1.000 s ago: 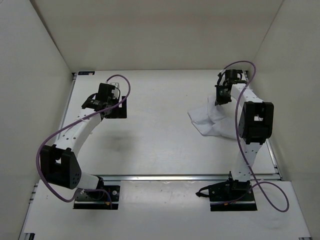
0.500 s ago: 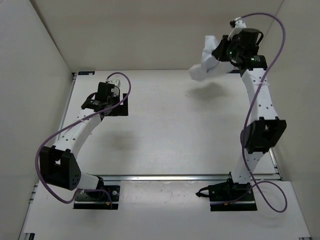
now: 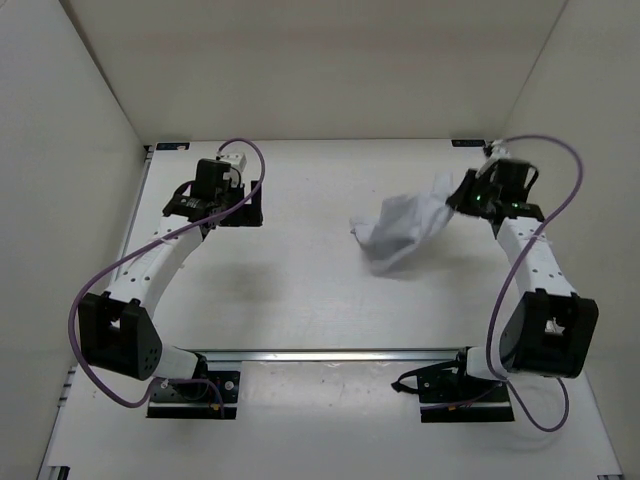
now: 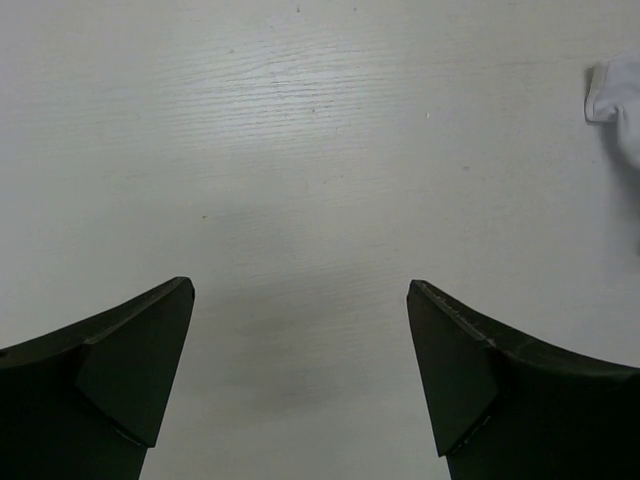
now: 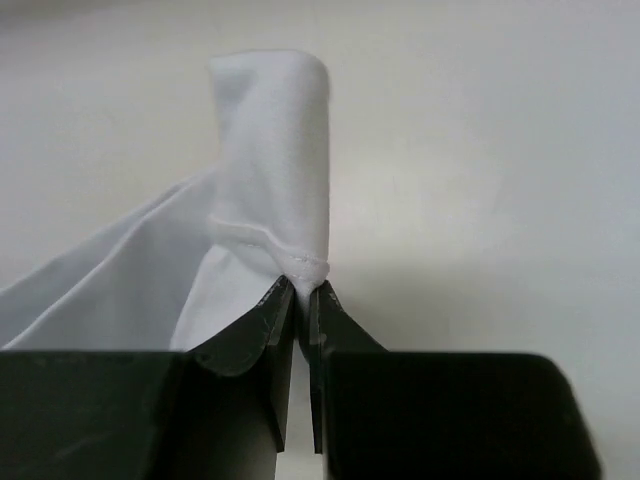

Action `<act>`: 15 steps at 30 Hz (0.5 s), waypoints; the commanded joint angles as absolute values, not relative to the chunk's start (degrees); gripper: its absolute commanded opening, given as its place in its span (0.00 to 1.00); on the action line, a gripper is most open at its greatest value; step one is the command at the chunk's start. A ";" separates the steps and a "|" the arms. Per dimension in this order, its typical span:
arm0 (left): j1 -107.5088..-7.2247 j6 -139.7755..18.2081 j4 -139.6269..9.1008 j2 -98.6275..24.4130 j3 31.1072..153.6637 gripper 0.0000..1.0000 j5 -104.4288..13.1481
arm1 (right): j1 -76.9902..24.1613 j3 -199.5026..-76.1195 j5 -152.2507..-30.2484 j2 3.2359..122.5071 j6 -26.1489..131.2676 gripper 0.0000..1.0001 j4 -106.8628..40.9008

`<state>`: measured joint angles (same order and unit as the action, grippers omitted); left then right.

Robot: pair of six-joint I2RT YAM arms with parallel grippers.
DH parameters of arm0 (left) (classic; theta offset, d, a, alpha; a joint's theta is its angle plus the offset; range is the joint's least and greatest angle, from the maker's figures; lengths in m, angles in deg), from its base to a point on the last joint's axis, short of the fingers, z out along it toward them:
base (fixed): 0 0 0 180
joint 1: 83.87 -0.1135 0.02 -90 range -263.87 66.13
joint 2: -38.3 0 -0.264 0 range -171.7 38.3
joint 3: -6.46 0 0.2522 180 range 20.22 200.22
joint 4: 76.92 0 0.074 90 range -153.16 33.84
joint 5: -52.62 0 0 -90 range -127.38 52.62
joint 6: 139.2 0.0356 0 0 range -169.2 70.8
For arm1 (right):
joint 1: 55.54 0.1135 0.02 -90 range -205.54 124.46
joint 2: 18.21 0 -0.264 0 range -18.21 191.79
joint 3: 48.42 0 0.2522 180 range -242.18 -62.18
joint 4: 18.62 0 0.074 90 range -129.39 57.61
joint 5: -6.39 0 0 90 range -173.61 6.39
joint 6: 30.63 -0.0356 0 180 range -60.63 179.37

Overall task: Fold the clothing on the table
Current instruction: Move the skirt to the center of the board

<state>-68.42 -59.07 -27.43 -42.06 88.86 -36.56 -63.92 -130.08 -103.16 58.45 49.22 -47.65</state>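
Note:
The white clothing (image 3: 400, 228) hangs bunched from my right gripper (image 3: 458, 196) at the right of the table (image 3: 300, 290), trailing down to the left. In the right wrist view the right gripper (image 5: 303, 292) is shut on a hemmed edge of the clothing (image 5: 272, 170). My left gripper (image 3: 243, 205) is at the far left, well apart from the cloth. The left wrist view shows the left gripper (image 4: 300, 290) open over bare table (image 4: 300, 150) with nothing between its fingers; a corner of the clothing (image 4: 618, 100) shows at the right edge.
White side walls (image 3: 70, 180) enclose the table on the left, back and right. A metal rail (image 3: 340, 353) crosses the near edge in front of the arm bases. Black corner brackets (image 3: 170, 146) mark the far corners.
The right arm lifted the clothing off the table high toward the back wall, then swung it down again; the cloth now hangs further left than where it lay. The left arm barely moved.

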 commanded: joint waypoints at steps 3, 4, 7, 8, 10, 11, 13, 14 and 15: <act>-67.87 -58.52 -28.70 -42.38 88.42 0.98 -39.04 | -65.91 -121.51 -99.96 55.80 51.11 0.00 -54.45; -68.04 -58.61 -28.79 -42.82 88.68 0.99 -39.57 | -65.56 -120.55 -98.39 54.66 51.37 0.00 -54.36; -67.08 -58.78 -28.27 -45.89 90.87 0.99 -40.54 | -64.59 -120.54 -95.39 54.74 51.55 0.00 -54.09; -66.56 -58.70 -28.01 -46.51 91.05 0.99 -39.85 | -64.25 -121.15 -95.12 55.87 51.73 0.00 -54.62; -66.38 -58.44 -27.74 -47.48 91.93 0.98 -38.71 | -64.16 -124.30 -92.50 59.21 51.55 0.00 -56.55; -66.46 -58.26 -27.74 -47.74 92.20 0.98 -38.61 | -64.15 -126.66 -90.83 61.48 51.81 0.00 -58.47; -66.64 -58.26 -27.21 -48.45 92.38 0.99 -38.00 | -63.72 -130.36 -89.68 65.98 51.99 0.00 -61.47; -67.07 -58.17 -27.13 -48.28 92.46 0.99 -37.91 | -63.89 -132.29 -91.15 68.77 51.99 0.00 -63.65; -67.25 -58.34 -27.30 -47.84 92.29 0.99 -38.17 | -63.72 -135.62 -91.86 71.15 52.25 0.00 -65.33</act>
<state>-66.76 -58.83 -27.11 -49.60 89.60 -38.40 -64.12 -129.22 -93.50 65.54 51.04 -61.53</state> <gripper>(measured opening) 0.987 0.055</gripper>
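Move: My right hand already holds an edge of the skirt; the skirt's middle hangs about 10 cm to its left, some 5 cm back and 17 cm lower. The centre of the board, where the skirt is to go, lies about 29 cm to this hand's left, about level with it front to back and some 26 cm down. From my left hand that centre is roughly 21 cm right, 5 cm ahead and 17 cm below. I whip my right hand down some 13 cm and back about 7, shut fingers tipping about 25 degrees further down and still pinching the skirt's edge, so the cloth swings down to the board; then I ease forward about 4 cm, up about 3 and slightly right. My open left hand, touching nothing, sinks about 4 cm and drifts right. ##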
